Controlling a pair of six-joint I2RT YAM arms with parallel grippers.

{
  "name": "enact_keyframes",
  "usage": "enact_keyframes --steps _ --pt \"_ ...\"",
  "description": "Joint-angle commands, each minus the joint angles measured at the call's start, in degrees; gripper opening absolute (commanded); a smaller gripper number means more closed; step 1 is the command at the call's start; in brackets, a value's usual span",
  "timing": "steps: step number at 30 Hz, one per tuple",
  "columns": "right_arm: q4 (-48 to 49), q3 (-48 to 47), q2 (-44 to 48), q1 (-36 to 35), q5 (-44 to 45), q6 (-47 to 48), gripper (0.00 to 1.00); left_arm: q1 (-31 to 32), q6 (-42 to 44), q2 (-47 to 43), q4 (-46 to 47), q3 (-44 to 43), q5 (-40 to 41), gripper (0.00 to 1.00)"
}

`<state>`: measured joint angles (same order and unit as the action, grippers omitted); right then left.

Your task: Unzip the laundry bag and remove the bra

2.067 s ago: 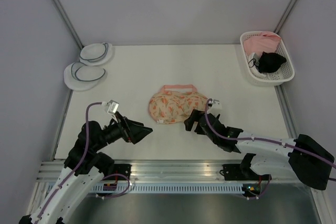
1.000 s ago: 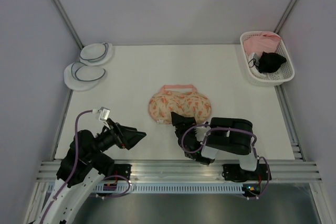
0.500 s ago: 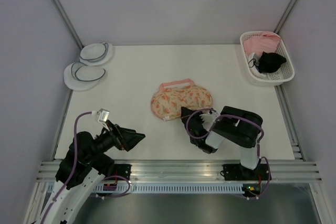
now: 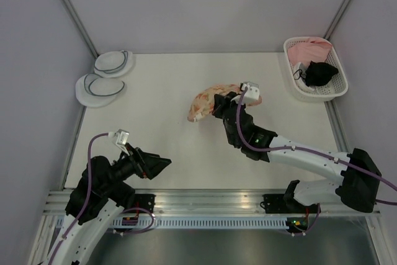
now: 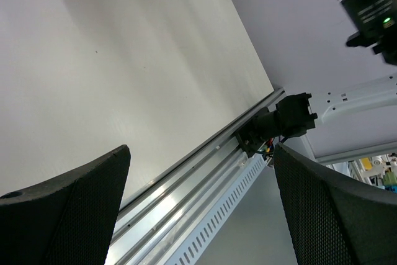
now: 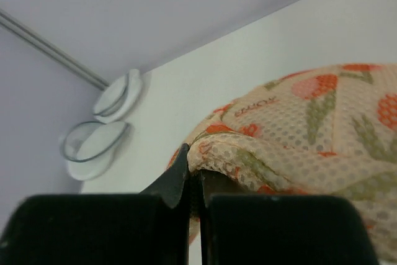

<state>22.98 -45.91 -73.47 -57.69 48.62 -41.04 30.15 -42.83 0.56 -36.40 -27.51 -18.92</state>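
Observation:
The laundry bag (image 4: 203, 100), cream with orange floral print, lies mid-table, bunched and tilted up on its right side. My right gripper (image 4: 221, 105) is shut on the bag's near edge. In the right wrist view the two black fingers (image 6: 177, 181) pinch a fold of the floral mesh (image 6: 298, 125) between them. My left gripper (image 4: 162, 164) hangs open and empty over the table's near left part, well apart from the bag. Its two pads (image 5: 74, 209) frame only the table edge and rail. The bra is hidden.
Two plain white round pouches (image 4: 99, 86) (image 4: 114, 62) lie at the back left and also show in the right wrist view (image 6: 93, 147). A white basket (image 4: 335, 88) at the back right holds a pink garment (image 4: 310, 48) and a black garment (image 4: 320, 72). A metal rail (image 5: 205, 172) runs along the near edge.
My right arm has swung from the near side out toward the table's middle, shut on the bag's edge. The bag has shifted back and tipped up. My left arm has drawn back slightly.

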Motion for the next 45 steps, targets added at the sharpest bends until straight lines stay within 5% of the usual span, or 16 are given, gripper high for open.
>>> enact_keyframes --steps 1,7,12,25,34,35,36,37,40,45 --pt "-34.06 -12.04 -2.27 0.04 4.64 14.55 0.00 0.26 -1.29 -1.79 0.02 -0.97 1.43 1.00" --pt "-66.68 -32.80 -18.59 -0.14 4.72 16.96 0.00 0.26 -1.29 -2.05 0.02 -1.49 0.90 1.00" --pt "-76.50 -38.99 -29.08 -5.23 11.14 21.59 0.00 0.26 -1.56 -3.02 -0.51 -2.11 0.99 1.00" --pt "-54.29 -25.38 -31.39 -16.84 10.63 38.56 0.00 0.26 -0.24 -3.19 -5.17 -6.15 5.38 1.00" --pt "-39.88 -15.00 -25.50 -18.51 2.46 39.02 0.00 0.26 -2.34 -3.46 -8.33 -7.21 10.13 1.00" --pt "-38.20 -14.21 -24.36 -18.60 0.79 38.67 0.06 0.26 -2.78 -3.46 -8.42 -7.12 10.22 1.00" --pt "-35.23 -12.73 -21.39 -18.60 -0.88 37.53 0.24 0.26 -2.96 -3.37 -8.42 -7.03 10.30 1.00" --pt "-33.63 -11.76 -19.62 -18.60 -5.07 37.09 0.64 0.26 -3.40 -3.37 -8.42 -7.03 10.48 1.00" --pt "-27.93 -7.71 -11.19 -18.60 -13.51 35.24 0.98 0.26 -4.37 -3.20 -8.25 -6.42 9.96 1.00" --pt "-26.14 -3.49 3.30 -18.60 -16.37 31.64 0.98 0.26 -9.72 -1.00 -2.11 -1.87 2.34 0.99"
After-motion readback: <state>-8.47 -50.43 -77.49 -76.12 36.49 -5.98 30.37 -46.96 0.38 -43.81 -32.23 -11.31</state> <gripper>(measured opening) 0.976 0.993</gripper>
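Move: The bag is still pinched in the shut right fingers; the bare table spot it is taken to lies about 24 cm below that hand, some 2 cm back and 3 cm left. The laundry basket stands roughly 27 cm ahead and 40 cm right of the hand, about 20 cm lower. From the idle left hand the spot is some 18 cm ahead, 16 cm right and 20 cm down. The right hand rolls left-side-down, swings the bag back and some 18 cm down, opens, then rises about 8 cm. ##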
